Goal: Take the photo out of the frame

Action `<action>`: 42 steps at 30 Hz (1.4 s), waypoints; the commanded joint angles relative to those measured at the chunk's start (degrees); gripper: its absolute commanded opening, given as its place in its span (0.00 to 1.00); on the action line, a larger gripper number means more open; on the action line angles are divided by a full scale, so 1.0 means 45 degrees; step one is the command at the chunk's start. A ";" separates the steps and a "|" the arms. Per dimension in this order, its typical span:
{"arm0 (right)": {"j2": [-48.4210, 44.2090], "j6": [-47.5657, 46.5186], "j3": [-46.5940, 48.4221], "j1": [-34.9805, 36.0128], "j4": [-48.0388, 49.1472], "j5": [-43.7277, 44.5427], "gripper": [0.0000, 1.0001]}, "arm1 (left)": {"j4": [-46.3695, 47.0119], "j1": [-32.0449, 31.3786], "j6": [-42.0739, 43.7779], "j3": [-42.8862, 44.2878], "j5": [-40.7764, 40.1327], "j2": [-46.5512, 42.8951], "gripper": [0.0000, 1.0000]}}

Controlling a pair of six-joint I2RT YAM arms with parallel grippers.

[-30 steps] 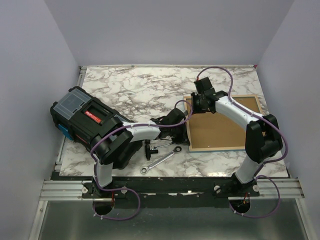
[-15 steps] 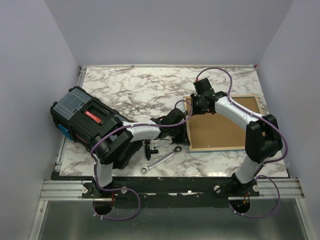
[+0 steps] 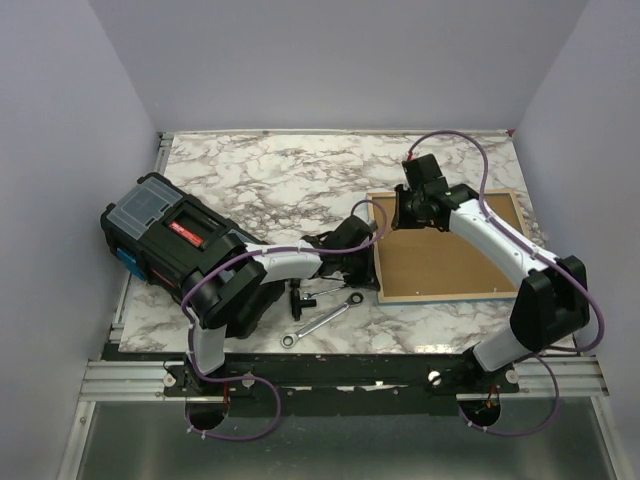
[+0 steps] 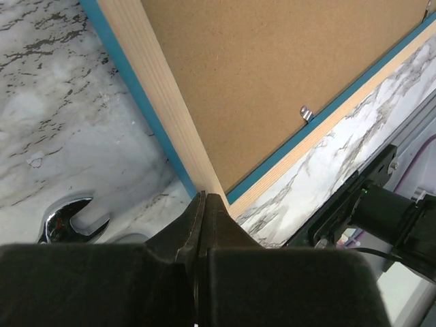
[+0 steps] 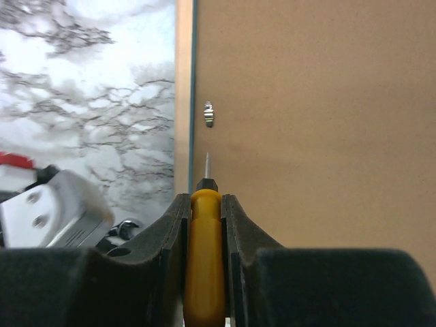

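Note:
The frame (image 3: 445, 296) lies face down at the table's right, its turquoise edge around a brown backing board (image 3: 440, 255). The photo is hidden beneath it. My left gripper (image 3: 368, 262) is shut with nothing in it, and its tips (image 4: 206, 197) rest against the wooden rail (image 4: 157, 88) at the frame's near left corner. My right gripper (image 3: 408, 205) hovers over the frame's far left edge, shut on a yellow-handled screwdriver (image 5: 204, 259). The screwdriver's thin tip points at a small metal clip (image 5: 209, 114) beside the rail, a short gap away.
A black toolbox (image 3: 165, 235) sits at the left of the marble table. A chrome wrench (image 3: 320, 320) and a small black part (image 3: 298, 298) lie near my left arm. Another metal clip (image 4: 306, 113) holds the backing at the frame's near edge.
My right arm has swung to the right, carrying the screwdriver slightly right along the frame's far left corner. The left arm and the frame have not moved.

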 commanded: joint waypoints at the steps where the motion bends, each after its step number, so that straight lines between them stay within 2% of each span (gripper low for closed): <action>1: -0.1111 0.0281 -0.0288 -0.0013 -0.0347 -0.0155 0.01 | -0.0745 -0.0028 0.0770 0.0372 -0.0768 -0.0423 0.00; 15: -0.2446 0.0565 -0.1522 -0.0014 -0.1409 0.1105 0.00 | -0.1168 -0.0043 0.1223 0.0571 -0.0902 -0.1232 0.07; 23: -0.3120 0.0799 -0.1599 -0.0015 -0.2000 0.1512 0.00 | -0.1073 -0.0044 0.1287 0.0600 -0.1094 -0.1008 0.43; 30: -0.3577 0.0877 -0.1376 -0.0014 -0.2359 0.2039 0.00 | -0.1144 -0.0063 0.1445 0.0540 -0.1617 -0.0952 0.63; 42: -0.4303 0.0970 -0.1354 -0.0012 -0.2701 0.2922 0.00 | -0.2239 -0.0272 0.1306 0.1325 -0.3244 0.0071 0.69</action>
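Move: At the right hand's screwdriver, the clip on the frame's left edge lies about 5 cm ahead, 2 cm left and 8 cm below the hand; the nearest near-edge clip is some 12 cm back and 6 cm right, equally low. From the left hand, whose shut tips are on the frame's near-left corner, that corner is about 1 cm back and 1 cm below, with the big wrench's ring end 5 cm left and 2 cm back. Backing off from the left-edge clip with the screwdriver still gripped, the right hand rises some 3 cm, then swings back and right over the backing board, about 6 cm each way, dipping before it rises again and turning slightly clockwise. Meanwhile the left fingertips lift about 2 cm off the corner and spread wide, then the hand eases forward and sinks a little, ending with the frame bar below and between its fingers. ##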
